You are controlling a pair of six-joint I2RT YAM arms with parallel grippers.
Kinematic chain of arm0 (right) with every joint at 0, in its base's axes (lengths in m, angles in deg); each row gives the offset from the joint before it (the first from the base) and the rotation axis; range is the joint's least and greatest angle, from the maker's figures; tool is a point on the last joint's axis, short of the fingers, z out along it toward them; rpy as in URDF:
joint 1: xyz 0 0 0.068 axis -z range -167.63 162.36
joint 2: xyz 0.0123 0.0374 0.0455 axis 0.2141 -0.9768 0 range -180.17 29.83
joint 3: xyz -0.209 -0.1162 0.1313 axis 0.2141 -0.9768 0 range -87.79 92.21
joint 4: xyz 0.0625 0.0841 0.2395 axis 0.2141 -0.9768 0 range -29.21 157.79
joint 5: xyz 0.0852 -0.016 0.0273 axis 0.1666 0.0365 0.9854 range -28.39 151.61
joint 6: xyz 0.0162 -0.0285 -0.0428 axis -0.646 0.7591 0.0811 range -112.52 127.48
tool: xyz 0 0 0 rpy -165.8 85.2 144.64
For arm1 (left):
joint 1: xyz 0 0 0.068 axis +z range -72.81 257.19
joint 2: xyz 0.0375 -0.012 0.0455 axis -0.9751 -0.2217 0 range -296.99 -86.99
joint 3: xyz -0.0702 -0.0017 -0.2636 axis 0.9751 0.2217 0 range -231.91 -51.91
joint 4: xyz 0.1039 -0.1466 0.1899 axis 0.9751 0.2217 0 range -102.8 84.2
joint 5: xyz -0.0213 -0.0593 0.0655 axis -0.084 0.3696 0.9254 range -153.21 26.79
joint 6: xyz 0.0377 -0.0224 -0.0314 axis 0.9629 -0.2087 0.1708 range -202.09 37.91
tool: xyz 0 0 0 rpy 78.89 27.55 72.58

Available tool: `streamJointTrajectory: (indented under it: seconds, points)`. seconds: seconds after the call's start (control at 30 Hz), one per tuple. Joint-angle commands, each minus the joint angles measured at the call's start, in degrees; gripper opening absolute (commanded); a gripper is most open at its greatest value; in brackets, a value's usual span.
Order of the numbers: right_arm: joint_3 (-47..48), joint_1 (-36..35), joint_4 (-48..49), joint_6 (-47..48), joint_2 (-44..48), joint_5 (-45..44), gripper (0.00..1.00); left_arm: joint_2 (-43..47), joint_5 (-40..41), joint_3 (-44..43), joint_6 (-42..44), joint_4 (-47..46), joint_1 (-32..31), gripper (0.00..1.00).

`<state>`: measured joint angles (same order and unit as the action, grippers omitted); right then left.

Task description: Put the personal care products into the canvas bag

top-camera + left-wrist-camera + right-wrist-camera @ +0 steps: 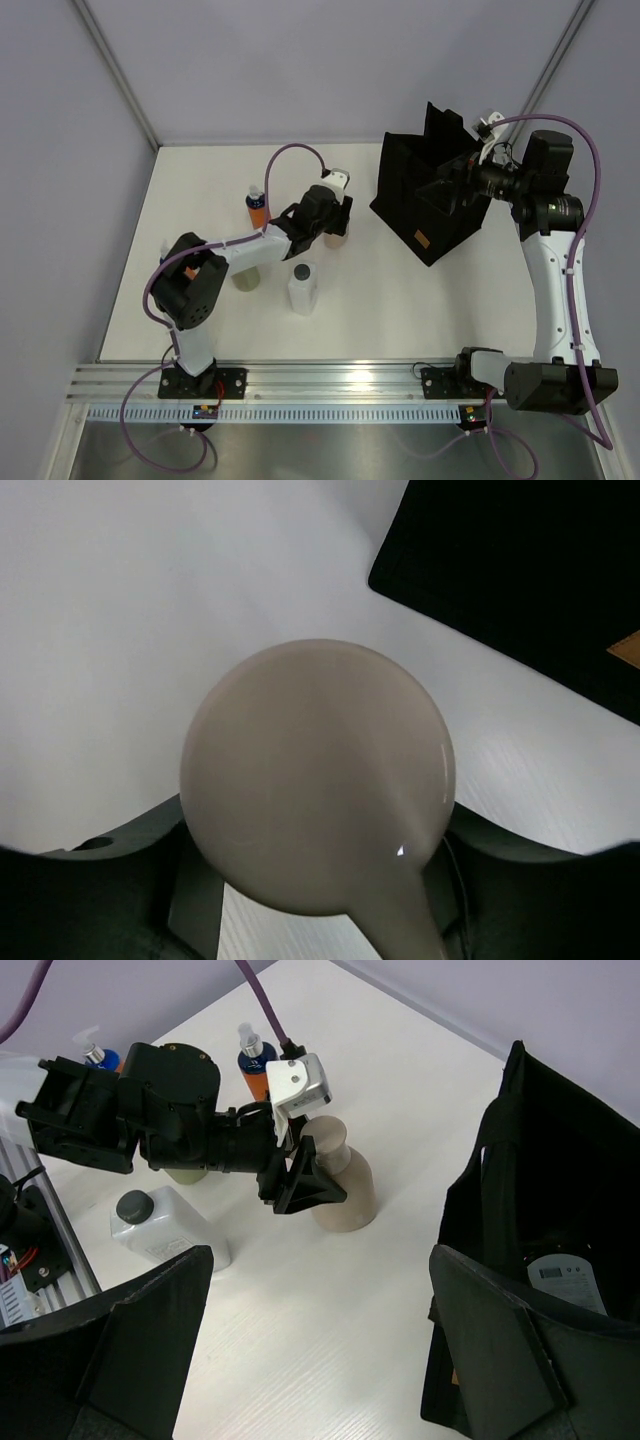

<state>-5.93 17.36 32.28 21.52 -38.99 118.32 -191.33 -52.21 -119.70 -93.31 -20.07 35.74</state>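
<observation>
The beige bottle (pixel 315 770) stands on the white table, and my left gripper (pixel 315 825) is shut on it, one finger against each side. From the right wrist view the left gripper (pixel 300 1180) grips that beige bottle (pixel 345 1195) at its shoulder. The black canvas bag (pixel 430 190) stands open at the back right, with a pale labelled item (pixel 560 1278) inside. My right gripper (pixel 320 1255) is open and empty beside the bag's rim (pixel 520 1110). An orange bottle (pixel 257 208), a white bottle with black cap (pixel 302 288) and an olive-green bottle (pixel 247 278) stand around the left arm.
A second orange bottle (pixel 97 1058) shows behind the left arm. Grey walls close in the table on the left and at the back. An aluminium rail (pixel 330 385) with both arm bases runs along the near edge. The bag's brown label (pixel 422 240) faces the table's middle.
</observation>
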Motion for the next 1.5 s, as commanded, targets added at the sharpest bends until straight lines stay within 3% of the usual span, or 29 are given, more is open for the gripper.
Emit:
streamJointTrajectory:
  seconds: [0.0, 0.17, 0.33, 0.43, 0.57, 0.77, 1.0, 1.17, 1.37, 1.47]
  points:
    - [-0.13, 0.1, 1.85, -0.16, 1.14, 1.65, 0.99, -0.17, 2.0, -0.5, -0.03, -6.27, -0.12, 0.44]
    - [0.22, 0.19, -0.96, 4.04, 0.53, 2.79, 1.0, 2.02, -1.06, 0.02, 1.38, -6.53, -0.03, 0.14]
    - [2.59, 0.19, -8.78, 11.26, -1.05, 3.68, 0.99, 8.95, -7.04, -2.77, 4.09, -2.77, 0.06, 0.01]
    - [4.18, 0.19, -8.01, 10.75, -0.79, 0.52, 1.0, 12.04, -9.77, -5.59, 6.2, 0.75, 0.06, 0.0]
    - [6.01, 0.19, 0.34, -2.06, 0.44, -12.82, 1.0, 16.08, -12.84, -12.87, 7.09, 3.13, 0.06, 0.0]
    - [8.31, 0.19, -0.88, -1.92, 0.87, -15.22, 1.0, 14.6, -19.0, -23.6, 2.53, 2.53, 0.06, 0.0]
    - [5.94, 1.68, 3.85, -7.18, 3.77, -22.51, 0.99, 9.24, -22.61, -38.0, -7.05, -6.69, -0.03, 0.0]
    - [3.13, 4.58, 9.39, -17.01, 6.41, -26.63, 1.0, 1.18, -20.94, -48.03, -13.29, -11.01, -0.21, 0.0]
    - [-1.7, 7.75, 14.49, -22.04, 11.07, -25.07, 0.99, -11.13, -21.2, -59.81, -19.35, -12.85, -0.21, 0.0]
    - [-3.29, 8.8, 15.38, -22.39, 12.21, -24.63, 0.99, -14.65, -21.11, -61.05, -21.82, -15.66, -0.38, 0.0]
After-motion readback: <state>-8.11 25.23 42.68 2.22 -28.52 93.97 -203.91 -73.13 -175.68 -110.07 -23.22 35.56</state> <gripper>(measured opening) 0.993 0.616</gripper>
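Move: The left hand already grips the beige bottle; the canvas bag it is meant for stands about 25 cm to its right and 8 cm ahead, its middle about level in height. The white bottle is some 17 cm back and 9 cm left, the orange bottle about 5 cm ahead and 20 cm left, both slightly lower. From the right hand the bag's middle lies roughly 16 cm ahead, 3 cm right and 23 cm below. Left hand lifts the gripped beige bottle about 36 cm and rightwards above bag height; right hand retreats right. ##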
